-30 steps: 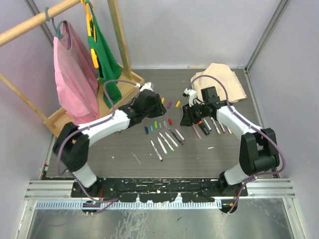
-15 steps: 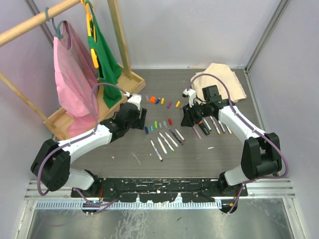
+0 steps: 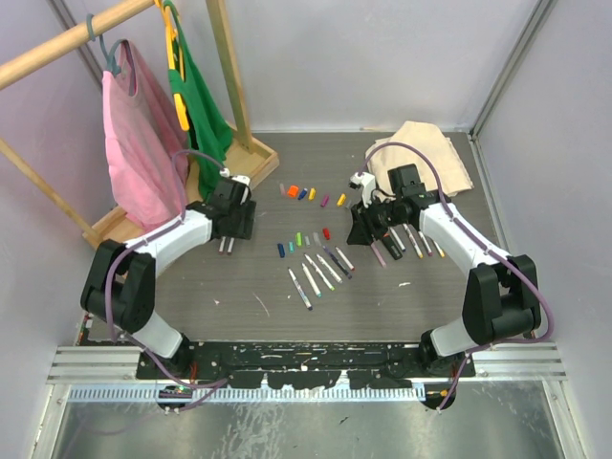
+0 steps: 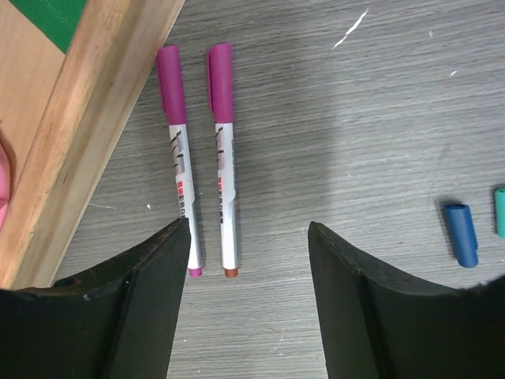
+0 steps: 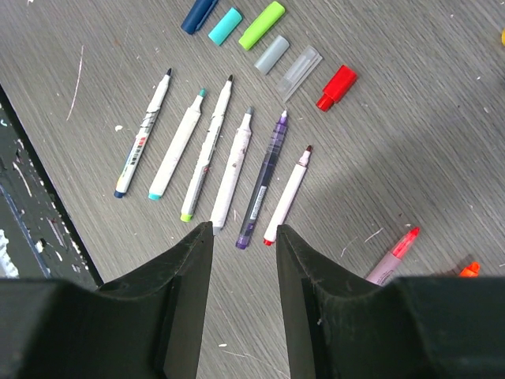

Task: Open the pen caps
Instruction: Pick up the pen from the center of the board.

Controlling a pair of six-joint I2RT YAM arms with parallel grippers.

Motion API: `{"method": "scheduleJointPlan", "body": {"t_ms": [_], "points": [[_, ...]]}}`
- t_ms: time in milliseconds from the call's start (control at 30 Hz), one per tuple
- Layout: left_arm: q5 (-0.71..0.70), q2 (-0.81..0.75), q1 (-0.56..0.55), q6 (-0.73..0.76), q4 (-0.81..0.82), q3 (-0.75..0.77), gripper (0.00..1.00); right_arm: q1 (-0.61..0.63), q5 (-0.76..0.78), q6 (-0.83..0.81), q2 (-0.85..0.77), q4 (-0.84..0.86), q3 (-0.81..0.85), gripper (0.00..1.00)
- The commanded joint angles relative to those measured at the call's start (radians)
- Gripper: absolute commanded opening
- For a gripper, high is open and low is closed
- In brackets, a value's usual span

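Observation:
Two white pens lie side by side near the wooden rack base, both with magenta caps (image 4: 169, 77) (image 4: 221, 79) on. My left gripper (image 4: 248, 229) (image 3: 232, 229) hovers open over their rear ends, holding nothing. Loose pen caps lie mid-table: an orange one (image 3: 293, 191) at the back, plus a dark blue (image 5: 199, 14), teal (image 5: 226, 25), green (image 5: 261, 24) and red one (image 5: 337, 87) in a row. Several uncapped pens (image 5: 230, 162) (image 3: 320, 271) lie below that row. My right gripper (image 5: 245, 229) (image 3: 359, 228) stands open and empty just short of their rear ends.
The wooden rack base (image 4: 87, 118) runs close along the left finger. A rack (image 3: 143, 143) with pink and green garments stands back left. A beige cloth (image 3: 426, 153) lies back right. More pens (image 3: 411, 239) lie right of the right gripper, a pink-tipped one (image 5: 392, 257) nearest.
My left arm has swung left, away from the loose caps at the back, to the two capped pens by the rack base, and its jaws have widened. The right arm is still.

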Motion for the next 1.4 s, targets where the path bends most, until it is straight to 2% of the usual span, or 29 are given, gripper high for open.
{"method": "scheduleJointPlan", "body": {"t_ms": [0, 333, 567, 833, 967, 1167, 1367], "points": [[0.061, 0.044, 0.036, 0.02, -0.079, 0.078, 0.6, -0.002, -0.028, -0.019, -0.031, 0.002, 0.041, 0.43], [0.14, 0.16, 0.086, 0.017, -0.138, 0.146, 0.4, -0.003, -0.032, -0.022, -0.033, -0.003, 0.041, 0.43], [0.149, 0.205, 0.107, 0.01, -0.159, 0.163, 0.36, -0.002, -0.034, -0.023, -0.032, -0.005, 0.041, 0.43], [0.191, 0.239, 0.113, -0.007, -0.169, 0.167, 0.25, -0.002, -0.035, -0.023, -0.036, -0.005, 0.041, 0.43], [0.208, 0.251, 0.115, -0.013, -0.168, 0.162, 0.15, -0.003, -0.037, -0.023, -0.038, -0.006, 0.042, 0.43], [0.259, 0.205, 0.114, -0.05, -0.126, 0.123, 0.0, -0.002, -0.048, -0.023, -0.045, -0.007, 0.041, 0.43], [0.334, 0.074, 0.085, -0.102, -0.03, 0.039, 0.0, -0.002, -0.093, -0.017, -0.054, -0.006, 0.038, 0.43]]}}
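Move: The pen to be picked up is the right-hand one of two purple-capped pens lying side by side, caps outward. Its middle is about 3 cm ahead of the left hand, 2 cm to its left and 5 cm below, and the second purple-capped pen lies 3 cm farther left, level with it. The loose blue cap is about 14 cm right and 3 cm back. From the right hand, the same pen is roughly 40 cm left, 9 cm ahead and 11 cm lower. The left fingers shut on the right-hand purple-capped pen, pinching its white barrel near the tail end. To get there the hand sinks about 5 cm almost straight down, easing a little left, while the wrist tips the fingers some 15 degrees steeper; at the end it edges right and back by a centimetre or so, still gripping. ##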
